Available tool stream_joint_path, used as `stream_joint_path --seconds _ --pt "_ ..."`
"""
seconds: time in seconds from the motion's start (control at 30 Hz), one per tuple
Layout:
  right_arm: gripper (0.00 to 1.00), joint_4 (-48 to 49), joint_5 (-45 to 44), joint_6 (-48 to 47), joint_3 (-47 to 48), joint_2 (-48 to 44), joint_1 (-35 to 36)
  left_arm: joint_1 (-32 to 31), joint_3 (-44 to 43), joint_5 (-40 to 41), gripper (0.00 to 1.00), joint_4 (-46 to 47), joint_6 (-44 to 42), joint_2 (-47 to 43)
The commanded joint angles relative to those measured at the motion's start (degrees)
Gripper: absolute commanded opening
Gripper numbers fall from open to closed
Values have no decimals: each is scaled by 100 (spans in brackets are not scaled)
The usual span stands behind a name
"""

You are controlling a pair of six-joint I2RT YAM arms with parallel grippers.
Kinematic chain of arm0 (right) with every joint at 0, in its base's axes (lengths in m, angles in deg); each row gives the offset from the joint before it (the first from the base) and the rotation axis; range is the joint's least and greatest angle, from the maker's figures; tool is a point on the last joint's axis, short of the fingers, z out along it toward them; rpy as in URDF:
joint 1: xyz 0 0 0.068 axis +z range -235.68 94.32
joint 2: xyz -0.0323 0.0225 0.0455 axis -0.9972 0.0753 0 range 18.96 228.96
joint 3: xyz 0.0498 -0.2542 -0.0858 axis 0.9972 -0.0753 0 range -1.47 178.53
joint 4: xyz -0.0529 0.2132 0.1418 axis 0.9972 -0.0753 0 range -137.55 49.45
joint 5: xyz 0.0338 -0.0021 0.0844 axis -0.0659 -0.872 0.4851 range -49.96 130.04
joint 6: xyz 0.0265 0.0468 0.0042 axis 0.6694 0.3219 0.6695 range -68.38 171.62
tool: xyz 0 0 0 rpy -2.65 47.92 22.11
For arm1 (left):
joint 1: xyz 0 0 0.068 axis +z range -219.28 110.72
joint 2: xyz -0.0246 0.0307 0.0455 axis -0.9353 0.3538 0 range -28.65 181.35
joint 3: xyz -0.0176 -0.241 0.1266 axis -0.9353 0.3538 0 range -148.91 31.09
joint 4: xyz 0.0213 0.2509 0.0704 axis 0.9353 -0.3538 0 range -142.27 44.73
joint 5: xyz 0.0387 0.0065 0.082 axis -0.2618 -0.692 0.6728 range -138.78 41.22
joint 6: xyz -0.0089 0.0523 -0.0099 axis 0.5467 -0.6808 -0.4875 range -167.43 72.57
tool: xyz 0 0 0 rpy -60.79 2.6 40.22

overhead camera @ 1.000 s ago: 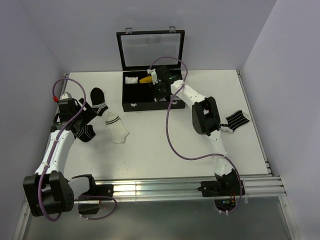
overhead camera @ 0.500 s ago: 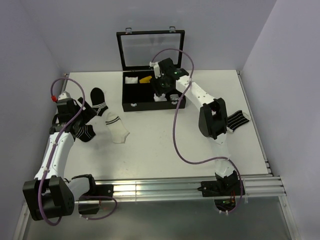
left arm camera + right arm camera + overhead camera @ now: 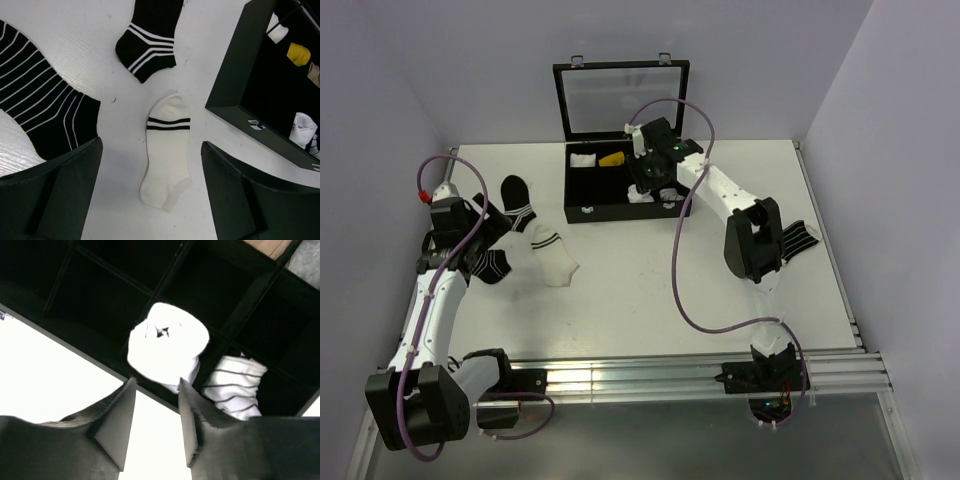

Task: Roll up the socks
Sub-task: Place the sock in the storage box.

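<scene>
A white sock with two black cuff bands (image 3: pixel 552 255) (image 3: pixel 167 150) lies flat on the table. My left gripper (image 3: pixel 480 238) (image 3: pixel 150 192) hovers to the left of it, open and holding nothing. A black sock with thin white lines (image 3: pixel 796 240) lies flat at the right, partly behind the right arm. My right gripper (image 3: pixel 655 185) (image 3: pixel 156 382) is over the front right of the black box (image 3: pixel 578 200), open, with nothing between its fingers. Just past its tips a plain white roll (image 3: pixel 167 345) rests in a compartment. A lined white roll (image 3: pixel 235 385) sits beside it.
Two black socks with white stripes (image 3: pixel 150 45) (image 3: pixel 35 105) lie near the left gripper. The box (image 3: pixel 235 65) stands at the back with its glass lid (image 3: pixel 622 95) upright. It also holds a white bundle (image 3: pixel 582 160) and a yellow one (image 3: pixel 612 158).
The right arm's elbow has swung to the right, covering more of the lined sock, and its gripper has shifted slightly right over the box. The left arm has barely moved.
</scene>
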Motion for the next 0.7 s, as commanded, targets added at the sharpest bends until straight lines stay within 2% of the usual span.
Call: stream_joint_path --seconds 0.0,0.13,0.5,0.67 --pt "44 326 84 260 -60 146 -61 20 16 -32 85 133 -66 -143" --pt "44 529 93 400 -167 392 -70 20 25 -14 85 133 -58 -126" --pt "45 -331 67 392 835 1570 -52 20 34 -67 85 150 -66 -64" --pt "46 -166 66 348 538 1299 -61 20 43 -67 85 159 -66 -90"
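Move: The rolled white sock sits in the storage box's front row, about 3 cm ahead of the right hand, 1 cm left and 8 cm below. The striped sock roll lies about 7 cm right of the white one; the brown sock stands 9 cm beyond it in the back row. From the idle left hand, the white sock is roughly 18 cm ahead, 35 cm right and 12 cm below. The right hand, fingers still half open, drops about 7.5 cm and presses its fingertips onto the white sock. ##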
